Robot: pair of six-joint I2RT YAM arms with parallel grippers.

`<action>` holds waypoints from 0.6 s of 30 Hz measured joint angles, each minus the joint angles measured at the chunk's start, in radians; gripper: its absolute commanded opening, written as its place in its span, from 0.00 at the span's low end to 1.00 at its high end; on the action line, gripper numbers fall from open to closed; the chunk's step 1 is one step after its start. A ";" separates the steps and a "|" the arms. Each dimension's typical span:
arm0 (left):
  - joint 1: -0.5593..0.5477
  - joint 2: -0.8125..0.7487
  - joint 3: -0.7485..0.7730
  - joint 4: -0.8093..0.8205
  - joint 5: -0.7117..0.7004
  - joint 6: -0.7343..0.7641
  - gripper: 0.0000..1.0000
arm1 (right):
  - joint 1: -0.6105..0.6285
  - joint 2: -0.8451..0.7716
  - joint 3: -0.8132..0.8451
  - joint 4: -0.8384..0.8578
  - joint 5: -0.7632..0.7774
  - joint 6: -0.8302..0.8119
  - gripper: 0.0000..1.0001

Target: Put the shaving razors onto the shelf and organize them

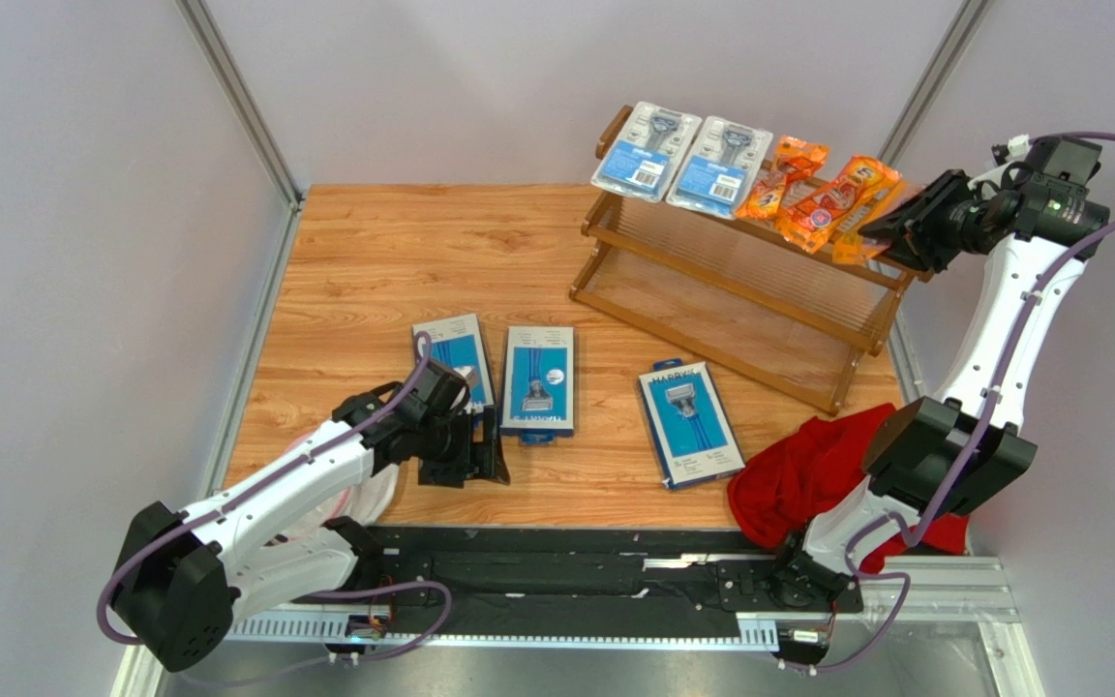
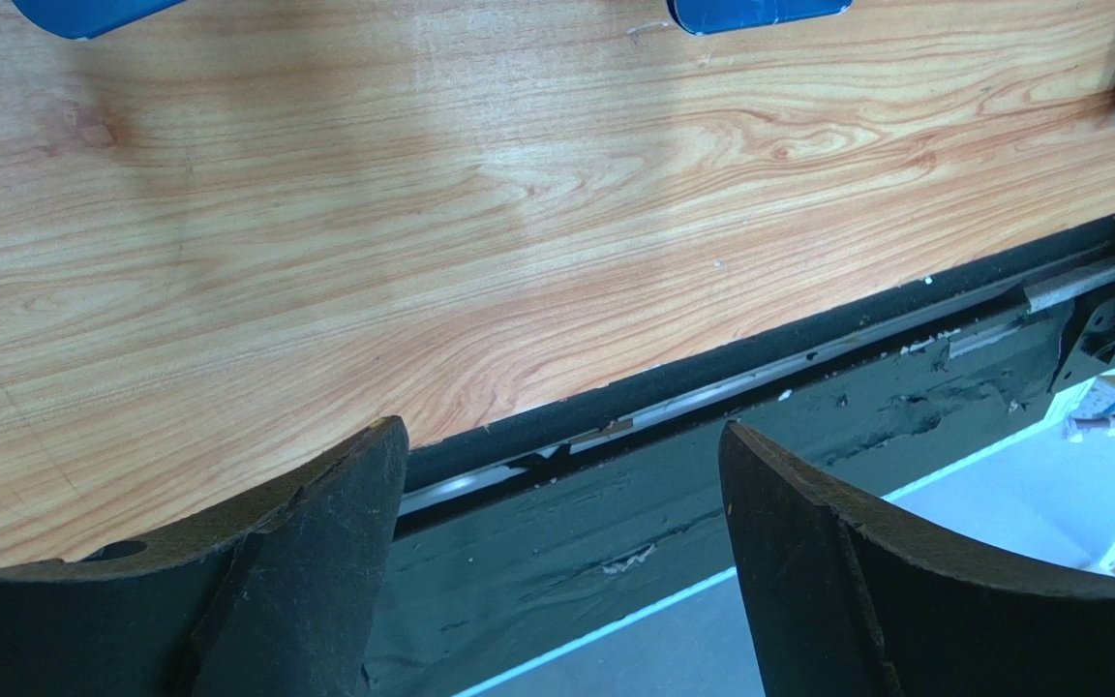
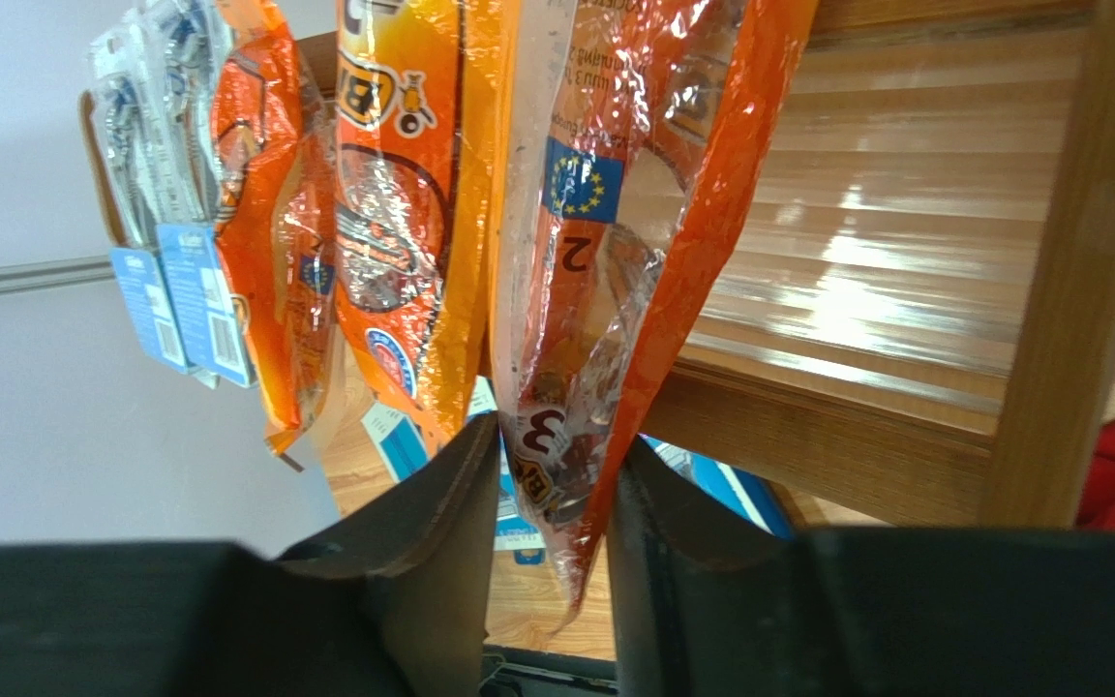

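Observation:
The wooden shelf (image 1: pixel 753 291) stands at the back right. Its top tier holds two clear blister packs (image 1: pixel 646 150) and orange razor bags (image 1: pixel 840 204). My right gripper (image 1: pixel 905 225) is at the shelf's right end. In the right wrist view its jaws (image 3: pixel 556 479) stand slightly open around the tail of the nearest orange bag (image 3: pixel 622 218), which rests on the slats. Three flat blue razor boxes (image 1: pixel 454 359), (image 1: pixel 539 381), (image 1: pixel 689 423) lie on the table. My left gripper (image 1: pixel 479 462) hangs open and empty by the near table edge, just below the left box.
A red cloth (image 1: pixel 811 472) lies at the front right beside the right arm's base. The black rail (image 2: pixel 753 479) runs along the near table edge under the left gripper (image 2: pixel 564 494). Blue box edges (image 2: pixel 760 12) show at the top of the left wrist view.

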 measured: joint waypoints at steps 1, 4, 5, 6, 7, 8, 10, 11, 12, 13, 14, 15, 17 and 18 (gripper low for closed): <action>0.000 0.000 0.000 0.000 0.000 0.000 0.86 | 0.000 -0.001 -0.002 0.000 0.007 0.001 0.42; 0.000 0.000 0.000 0.000 0.001 0.000 0.86 | 0.000 -0.008 -0.013 -0.001 0.037 0.000 0.46; 0.000 0.000 0.000 0.000 0.002 0.000 0.86 | 0.000 -0.010 -0.015 -0.001 0.045 0.000 0.49; 0.000 0.000 0.000 0.000 0.003 0.000 0.86 | 0.000 -0.014 -0.016 -0.001 0.051 0.000 0.50; 0.000 0.000 0.000 0.000 0.003 0.000 0.86 | 0.000 -0.018 -0.016 -0.001 0.059 0.000 0.52; 0.000 0.000 0.000 0.000 0.003 0.000 0.86 | 0.000 -0.024 -0.017 -0.001 0.064 0.000 0.55; 0.000 0.000 0.000 0.000 0.003 0.000 0.86 | 0.000 -0.038 -0.018 -0.001 0.076 0.000 0.61; 0.000 0.000 0.000 0.000 0.004 0.000 0.86 | 0.000 -0.045 -0.018 -0.001 0.081 0.000 0.63; 0.000 0.000 0.000 0.000 0.004 0.000 0.86 | 0.000 -0.053 -0.018 -0.001 0.085 0.000 0.65; 0.000 0.000 0.000 0.000 0.004 0.000 0.86 | 0.000 -0.059 -0.018 -0.001 0.089 0.001 0.66; 0.000 0.000 0.000 0.000 0.004 0.000 0.86 | 0.000 -0.064 -0.019 -0.001 0.091 0.000 0.68; 0.000 0.000 0.000 0.000 0.005 0.000 0.86 | 0.000 -0.071 -0.020 -0.001 0.095 0.000 0.70; 0.000 0.000 0.000 0.000 0.008 0.000 0.86 | 0.000 -0.081 -0.022 -0.001 0.101 0.000 0.77; 0.000 0.000 0.000 0.000 0.008 0.000 0.86 | 0.000 -0.086 -0.023 -0.001 0.106 0.001 0.78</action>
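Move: At the front rail of the shelf's top, the right hand has its fingers about the near end of the third orange packet, whose middle lies some 7 cm ahead, 1 cm right and about level. The second orange packet lies about 9 cm ahead and 4 cm left, the first about 12 cm ahead and 11 cm left. From the idle left hand, the third packet is roughly 30 cm ahead, 50 cm right and 25 cm up. Letting go of the third orange packet, the right hand spreads its already loosening fingers from about a third to over two thirds open. It dips slightly, then backs off about 2 cm and rises some 1.5 cm from the dip, tilting its left side down and turning a little clockwise, with the packet's near end still hanging between the spread fingers. ##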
